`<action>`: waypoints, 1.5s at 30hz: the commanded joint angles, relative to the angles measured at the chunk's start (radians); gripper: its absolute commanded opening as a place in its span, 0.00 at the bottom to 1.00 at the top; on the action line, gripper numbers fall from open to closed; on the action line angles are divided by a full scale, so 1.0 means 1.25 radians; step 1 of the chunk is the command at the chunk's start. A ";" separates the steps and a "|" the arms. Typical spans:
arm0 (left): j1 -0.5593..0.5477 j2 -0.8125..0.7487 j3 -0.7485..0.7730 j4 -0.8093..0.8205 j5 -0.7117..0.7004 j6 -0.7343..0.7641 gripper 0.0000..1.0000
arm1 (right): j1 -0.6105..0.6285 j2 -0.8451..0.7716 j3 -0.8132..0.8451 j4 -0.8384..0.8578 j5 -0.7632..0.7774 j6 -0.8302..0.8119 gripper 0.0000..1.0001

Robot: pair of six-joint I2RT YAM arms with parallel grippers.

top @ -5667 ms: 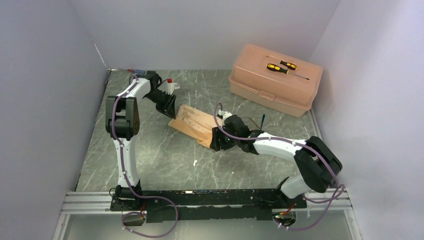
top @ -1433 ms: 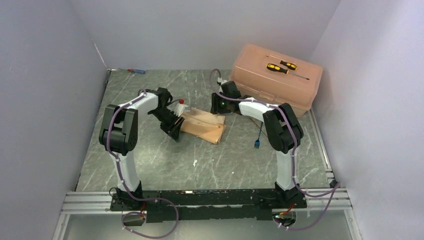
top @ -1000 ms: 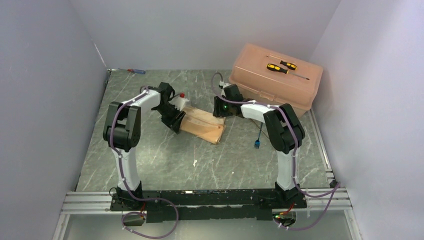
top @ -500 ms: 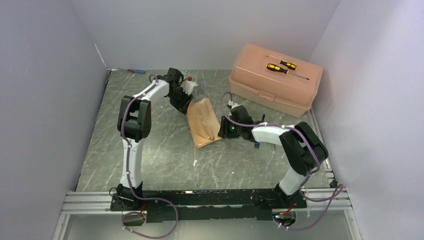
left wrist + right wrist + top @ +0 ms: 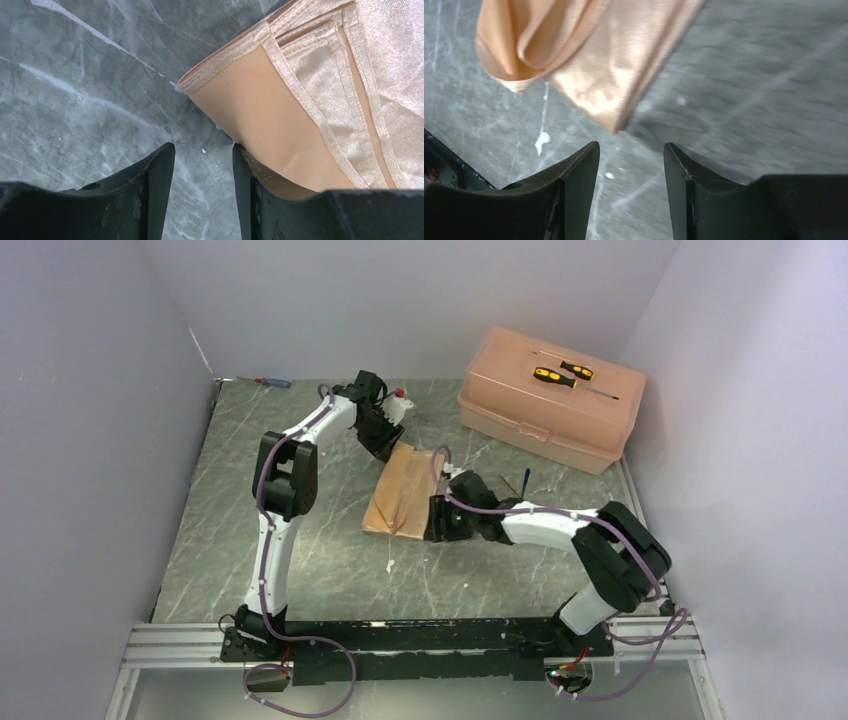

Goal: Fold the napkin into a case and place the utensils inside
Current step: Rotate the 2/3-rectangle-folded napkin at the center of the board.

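The peach-orange napkin (image 5: 400, 490) lies folded into a narrow rectangle with diagonal flaps, running from far to near mid-table. My left gripper (image 5: 385, 443) hovers open at its far end. In the left wrist view the napkin's hemmed corner (image 5: 300, 100) lies beside my right finger (image 5: 247, 190), and only bare table shows between the fingers of my gripper (image 5: 203, 150). My right gripper (image 5: 437, 520) is open at the napkin's near right corner; that cloth corner (image 5: 589, 65) sits just ahead of the gripper's (image 5: 631, 147) tips, untouched. A slim utensil with a blue part (image 5: 525, 482) pokes out behind the right arm.
A hard pink plastic box (image 5: 520, 415) stands at the back right with two yellow-and-black screwdrivers (image 5: 563, 373) on its lid. A red-and-blue screwdriver (image 5: 272, 383) lies at the back left by the wall. Walls close in on both sides.
The napkin has been swung from lying crosswise to lying lengthwise. My left gripper has moved to its far end, and my right gripper has come round to its near right corner and widened.
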 commanded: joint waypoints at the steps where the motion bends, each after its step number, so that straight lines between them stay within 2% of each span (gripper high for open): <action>1: 0.018 -0.061 0.049 -0.048 0.023 -0.015 0.54 | -0.094 -0.103 -0.002 -0.098 -0.004 -0.063 0.55; 3: 0.030 -0.094 0.048 -0.059 0.032 -0.031 0.60 | -0.136 -0.120 0.014 -0.099 -0.023 -0.082 0.55; 4: 0.035 -0.112 0.047 -0.065 0.033 -0.037 0.67 | -0.148 -0.118 0.027 -0.099 -0.027 -0.091 0.55; 5: 0.039 -0.128 0.046 -0.072 0.030 -0.044 0.90 | -0.157 -0.109 0.046 -0.101 -0.027 -0.099 0.55; 6: 0.040 -0.144 0.047 -0.083 0.025 -0.046 0.94 | -0.163 -0.098 0.066 -0.097 -0.029 -0.107 0.54; 11: 0.045 -0.230 0.032 -0.130 0.005 -0.074 0.95 | -0.168 -0.005 0.216 -0.065 0.036 -0.169 0.52; 14: 0.043 -0.280 -0.020 -0.163 0.057 -0.119 0.95 | -0.182 0.113 0.373 -0.093 0.073 -0.217 0.51; 17: 0.000 -0.331 -0.152 -0.163 0.108 -0.105 0.95 | -0.196 0.232 0.523 -0.133 0.098 -0.257 0.51; 20: -0.048 -0.396 -0.325 -0.069 0.128 -0.091 0.95 | -0.208 0.328 0.625 -0.148 0.120 -0.289 0.54; 22: -0.073 -0.403 -0.379 -0.059 0.139 -0.085 0.95 | -0.217 0.382 0.679 -0.165 0.111 -0.291 0.55; 27: -0.121 -0.389 -0.431 -0.023 0.134 -0.084 0.95 | -0.226 0.439 0.691 -0.114 0.072 -0.288 0.56; 32: -0.167 -0.393 -0.485 0.042 0.079 -0.074 0.95 | -0.244 0.468 0.681 -0.085 -0.008 -0.268 0.56; 38: -0.224 -0.395 -0.568 0.109 -0.049 -0.010 0.95 | -0.258 0.482 0.663 -0.084 -0.022 -0.255 0.54; 45: -0.234 -0.383 -0.624 0.137 -0.150 0.038 0.95 | -0.258 0.473 0.612 -0.058 -0.025 -0.257 0.49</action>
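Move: The folded napkin's near edge lies about 21 cm back and 3 cm right of the left hand, a centimetre below it; the napkin's middle is some 10 cm back and 5 cm right. From the right hand, the napkin's far-right corner is about 25 cm ahead and 2 cm right, and its middle 11 cm ahead, 5 cm left. The fork lies 7 cm ahead, 17 cm right, the toolbox 32 cm ahead, 24 cm right. Up about 14 cm off the napkin's far-left side, its fingers going from half open to wide, the left hand arcs back 20 cm over the cloth and sinks to straddle the curled flap at the near edge, turning slightly clockwise. The right swings clear to the right, then forward some 25 cm in a raised arc and down to the far-right corner, fingers staying half open. ##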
